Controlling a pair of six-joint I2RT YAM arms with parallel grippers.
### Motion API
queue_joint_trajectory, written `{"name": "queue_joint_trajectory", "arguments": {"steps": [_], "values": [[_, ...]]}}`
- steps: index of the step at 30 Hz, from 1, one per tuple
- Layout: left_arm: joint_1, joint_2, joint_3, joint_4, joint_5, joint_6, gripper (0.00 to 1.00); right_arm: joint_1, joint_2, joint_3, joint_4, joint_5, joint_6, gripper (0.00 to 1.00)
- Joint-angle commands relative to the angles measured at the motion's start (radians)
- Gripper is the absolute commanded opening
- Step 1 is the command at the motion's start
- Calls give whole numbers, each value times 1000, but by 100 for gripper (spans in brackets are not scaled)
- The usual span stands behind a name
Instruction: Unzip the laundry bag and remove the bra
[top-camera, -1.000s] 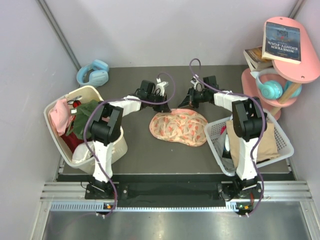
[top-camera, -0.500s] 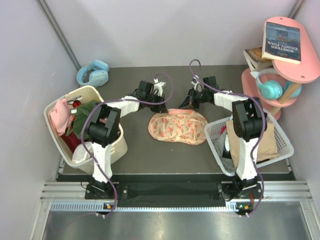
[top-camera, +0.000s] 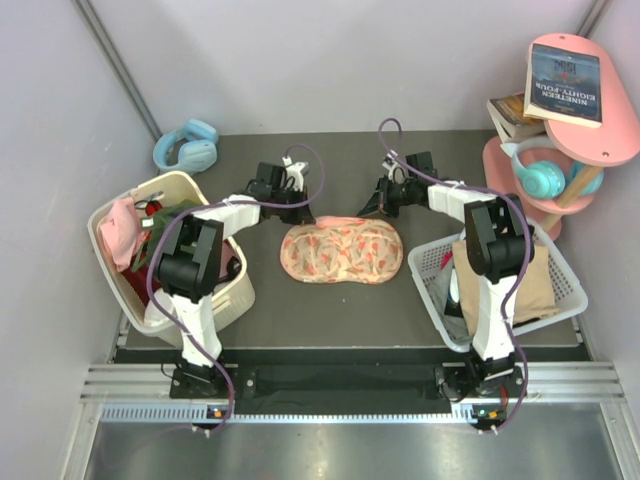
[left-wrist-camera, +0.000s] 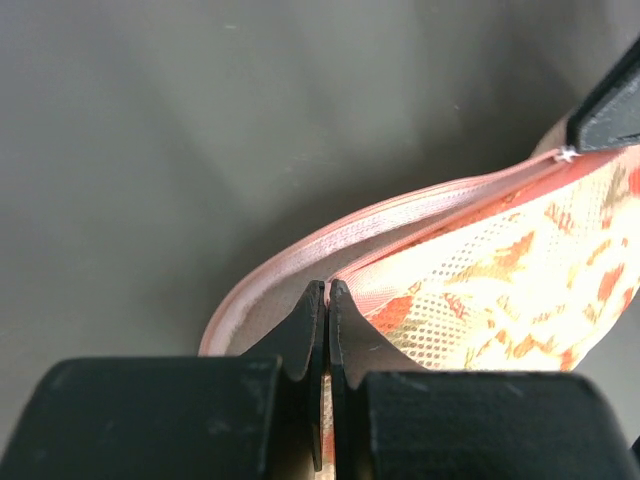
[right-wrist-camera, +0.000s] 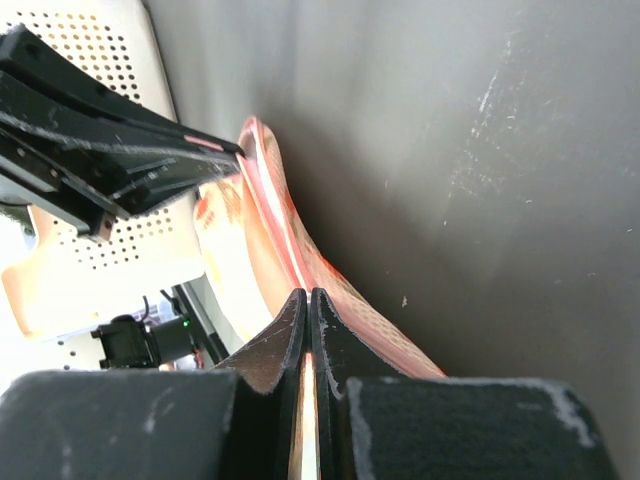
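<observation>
The laundry bag (top-camera: 340, 252), cream-peach with orange print and pink zip trim, lies flat mid-table. My left gripper (top-camera: 300, 213) is shut on the pink zip trim at the bag's far left edge; the left wrist view shows the jaws (left-wrist-camera: 327, 290) pinched on the trim, with the mesh fabric (left-wrist-camera: 500, 290) beside them. My right gripper (top-camera: 373, 210) is shut on the bag's far right edge, also shown in the right wrist view (right-wrist-camera: 308, 296). The two grippers hold the far edge taut between them. The bra is hidden.
A white basket (top-camera: 160, 184) of pink and green clothes stands at the left. Another white basket (top-camera: 572, 280) with tan cloth stands at the right. Blue headphones (top-camera: 186, 146) lie at the back left. A pink shelf (top-camera: 590, 140) with books and teal headphones stands at the back right.
My left gripper has moved left along the bag's far edge, away from the right gripper. The bag has shifted left and spread out wider. The right gripper has stayed put.
</observation>
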Motion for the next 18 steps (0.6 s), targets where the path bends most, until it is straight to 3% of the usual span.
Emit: {"name": "queue_joint_trajectory", "arguments": {"steps": [1, 18], "values": [[53, -71, -14, -14, -107, -7, 0, -26, -34, 58, -3, -7, -25, 0], [134, -86, -1, -16, -127, -37, 0, -54, -24, 62, -10, -7, -29, 0]]}}
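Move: The zip slider lies at the right fingertips, roughly 10 cm to the right of the left hand and 1 cm farther out. The laundry bag's middle is about 6 cm right of the left hand and 7 cm nearer the base, some 4 cm lower. From the same hand, the laundry bin stands about 28 cm left and 8 cm back, the blue headphones 27 cm left and 16 cm ahead. Keep the left fingers shut on the zip edge of the bag and draw it left about 5 cm, drifting forward half as much, away from the right gripper, turning some 10 degrees counter-clockwise. Hold the slider fast in the shut right fingers as the counter-pull, letting that hand ease only a centimetre or so forward and right. ##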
